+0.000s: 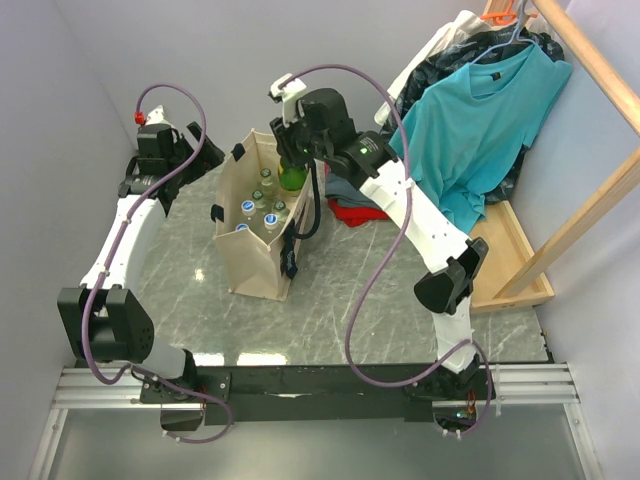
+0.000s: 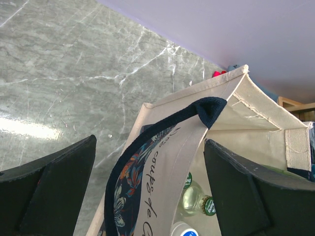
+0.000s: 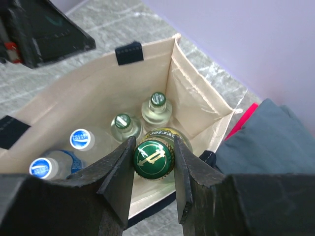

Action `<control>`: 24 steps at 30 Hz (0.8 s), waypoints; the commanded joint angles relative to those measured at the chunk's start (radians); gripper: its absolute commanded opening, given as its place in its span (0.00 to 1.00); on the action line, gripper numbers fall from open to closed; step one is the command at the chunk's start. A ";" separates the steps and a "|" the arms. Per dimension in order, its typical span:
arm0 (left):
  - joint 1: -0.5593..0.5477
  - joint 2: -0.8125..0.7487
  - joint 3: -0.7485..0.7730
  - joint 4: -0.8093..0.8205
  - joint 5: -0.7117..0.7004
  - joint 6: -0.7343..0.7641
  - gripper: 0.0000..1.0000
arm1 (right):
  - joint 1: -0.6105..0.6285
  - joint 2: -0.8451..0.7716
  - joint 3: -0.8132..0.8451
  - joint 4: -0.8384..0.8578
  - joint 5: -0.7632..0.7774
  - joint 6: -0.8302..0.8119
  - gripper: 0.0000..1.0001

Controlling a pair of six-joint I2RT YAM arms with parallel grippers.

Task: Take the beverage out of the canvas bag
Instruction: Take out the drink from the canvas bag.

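Note:
The beige canvas bag (image 1: 250, 255) stands upright on the marble table, its black handles hanging loose. My right gripper (image 3: 153, 160) is shut on the green cap of a green glass beverage bottle (image 3: 153, 156), holding it above the bag's back right corner (image 1: 291, 177). Three clear green-capped bottles (image 3: 157, 105) and three blue-capped bottles (image 3: 81, 138) still sit inside. My left gripper (image 2: 150, 191) is open at the bag's left rim (image 2: 256, 113). The printed strap handle (image 2: 147, 147) lies between its spread fingers, which do not touch it.
A teal T-shirt (image 1: 480, 110) hangs on a wooden rack (image 1: 590, 200) at the right, with dark clothes behind it. Red and grey folded cloth (image 1: 350, 212) lies just right of the bag. Walls close in at the left and the back.

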 commanded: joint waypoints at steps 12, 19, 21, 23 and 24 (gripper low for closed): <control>-0.003 -0.052 -0.007 0.045 0.002 -0.011 0.96 | 0.016 -0.198 -0.011 0.243 0.074 -0.049 0.00; -0.003 -0.048 -0.002 0.037 -0.008 -0.006 0.96 | 0.020 -0.233 -0.025 0.249 0.094 -0.066 0.00; -0.003 -0.048 -0.002 0.039 -0.001 -0.008 0.96 | 0.020 -0.239 -0.026 0.250 0.105 -0.069 0.00; -0.003 -0.046 -0.002 0.039 0.000 -0.009 0.96 | 0.022 -0.251 -0.029 0.252 0.112 -0.074 0.00; -0.003 -0.046 -0.002 0.039 0.002 -0.009 0.96 | 0.022 -0.255 -0.031 0.250 0.120 -0.074 0.00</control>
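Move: The right hand already grips the green bottle by its neck, the body hanging about 8 cm below, inside the canvas bag. The bag's right rim, the edge to clear, is some 5 cm to this hand's right, 3 cm back and 8 cm below. A green-capped bottle stands about 5 cm left, level, and a blue-capped one 8 cm left and 7 cm back, both roughly 20 cm down. From the left hand, the green bottle is about 16 cm right and 5 cm back, at its height. Upward first, nearly straight, the right hand keeps its pinch on the green bottle's neck and draws it up out of the canvas bag, about 5 cm in all. From roughly midway it also drifts right and back, some 2 cm each way, towards the bag's right rim, while the wrist tips the fingers up 5 to 10 degrees. ##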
